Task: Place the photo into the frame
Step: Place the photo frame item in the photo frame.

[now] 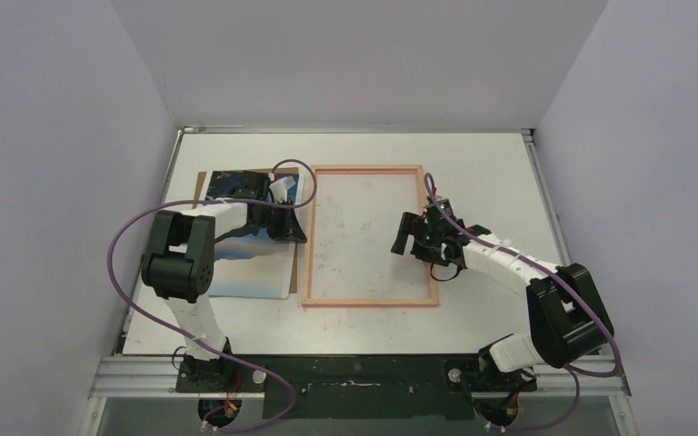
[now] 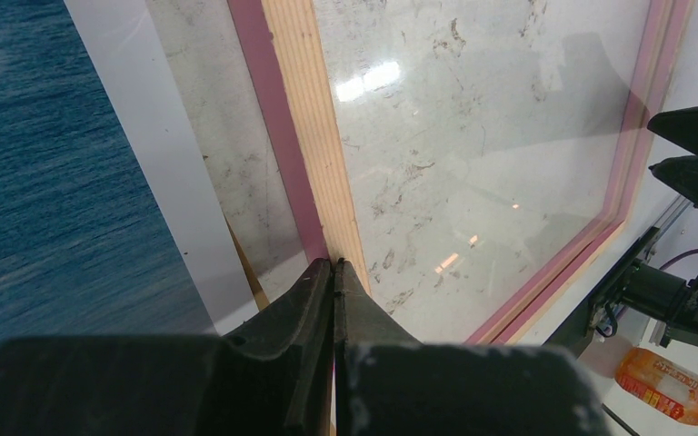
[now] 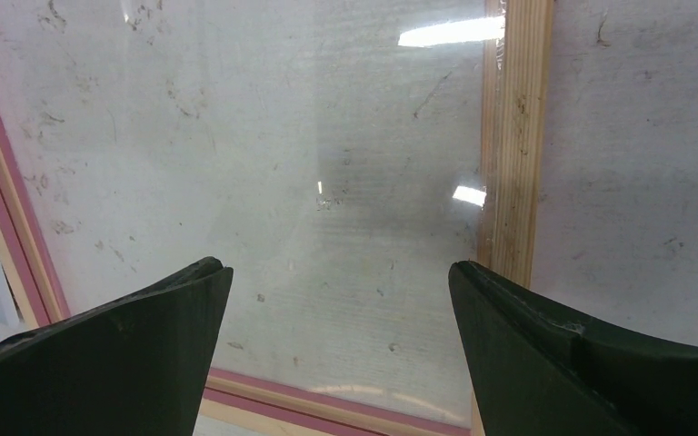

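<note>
The frame (image 1: 310, 236) lies flat mid-table with its pale wood back up and pink showing at the edges, the scuffed table visible through it. The photo (image 1: 247, 272) lies left of it, dark blue at the far end and pale at the near end, partly hidden under my left arm. My left gripper (image 1: 293, 223) is shut, its tips (image 2: 334, 263) meeting right at the frame's left rail (image 2: 304, 136), with the photo (image 2: 45, 182) beside them. My right gripper (image 1: 411, 238) is open over the frame's inside, near the right rail (image 3: 513, 136), and nothing is between its fingers (image 3: 341, 268).
A brown backing board (image 1: 202, 178) lies under the photo and pokes out at its far left corner. Pale walls close in the table on three sides. An orange packet (image 2: 668, 386) lies beyond the table by the arm bases.
</note>
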### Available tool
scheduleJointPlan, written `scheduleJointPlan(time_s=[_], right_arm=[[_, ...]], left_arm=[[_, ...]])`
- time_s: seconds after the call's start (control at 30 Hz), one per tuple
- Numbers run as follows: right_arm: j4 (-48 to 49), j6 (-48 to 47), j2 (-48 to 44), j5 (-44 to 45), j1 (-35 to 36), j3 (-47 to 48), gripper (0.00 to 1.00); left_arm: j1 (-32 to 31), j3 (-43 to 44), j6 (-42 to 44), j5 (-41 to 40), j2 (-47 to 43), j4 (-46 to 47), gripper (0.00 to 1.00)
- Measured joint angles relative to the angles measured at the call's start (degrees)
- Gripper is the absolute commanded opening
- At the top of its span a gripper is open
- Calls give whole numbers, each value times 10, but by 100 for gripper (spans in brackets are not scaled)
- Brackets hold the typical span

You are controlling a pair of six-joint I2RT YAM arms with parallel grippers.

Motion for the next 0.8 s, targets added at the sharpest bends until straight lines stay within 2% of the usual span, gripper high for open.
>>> scheduleJointPlan(time_s=[0.4,0.6,0.8], right_arm=[[-27,-30,10,10,-22,50,94],[-7,-42,73,18,-30,67,96],[27,-44,92,17,-26,75,96]], left_arm=[[0,0,0,1,0,0,0],[0,0,0,1,0,0,0],[1,0,0,1,0,0,0]])
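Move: The frame's right rail, with the edge of the clear sheet just inside it, runs fore and aft about 5 cm to the right of the right hand. The rail's middle is some 2 cm ahead and 4 cm below. The near rail lies about 17 cm back and 9 cm left, the far rail about 22 cm ahead and 10 cm left. The left hand has the left rail right at its fingertips, about 1 cm below; from it the right rail is level ahead and roughly 30 cm to the right. Forward along the right rail, towards the far rail, the right hand hops some 5 cm: it lifts nearly 2 cm, swings about 1 cm to the right on the way, then comes back down to about its starting height, close over the sheet's right edge. Its fingers stay wide open and the wrist hardly turns. The left hand stays put, its shut fingertips still resting on the left rail. ##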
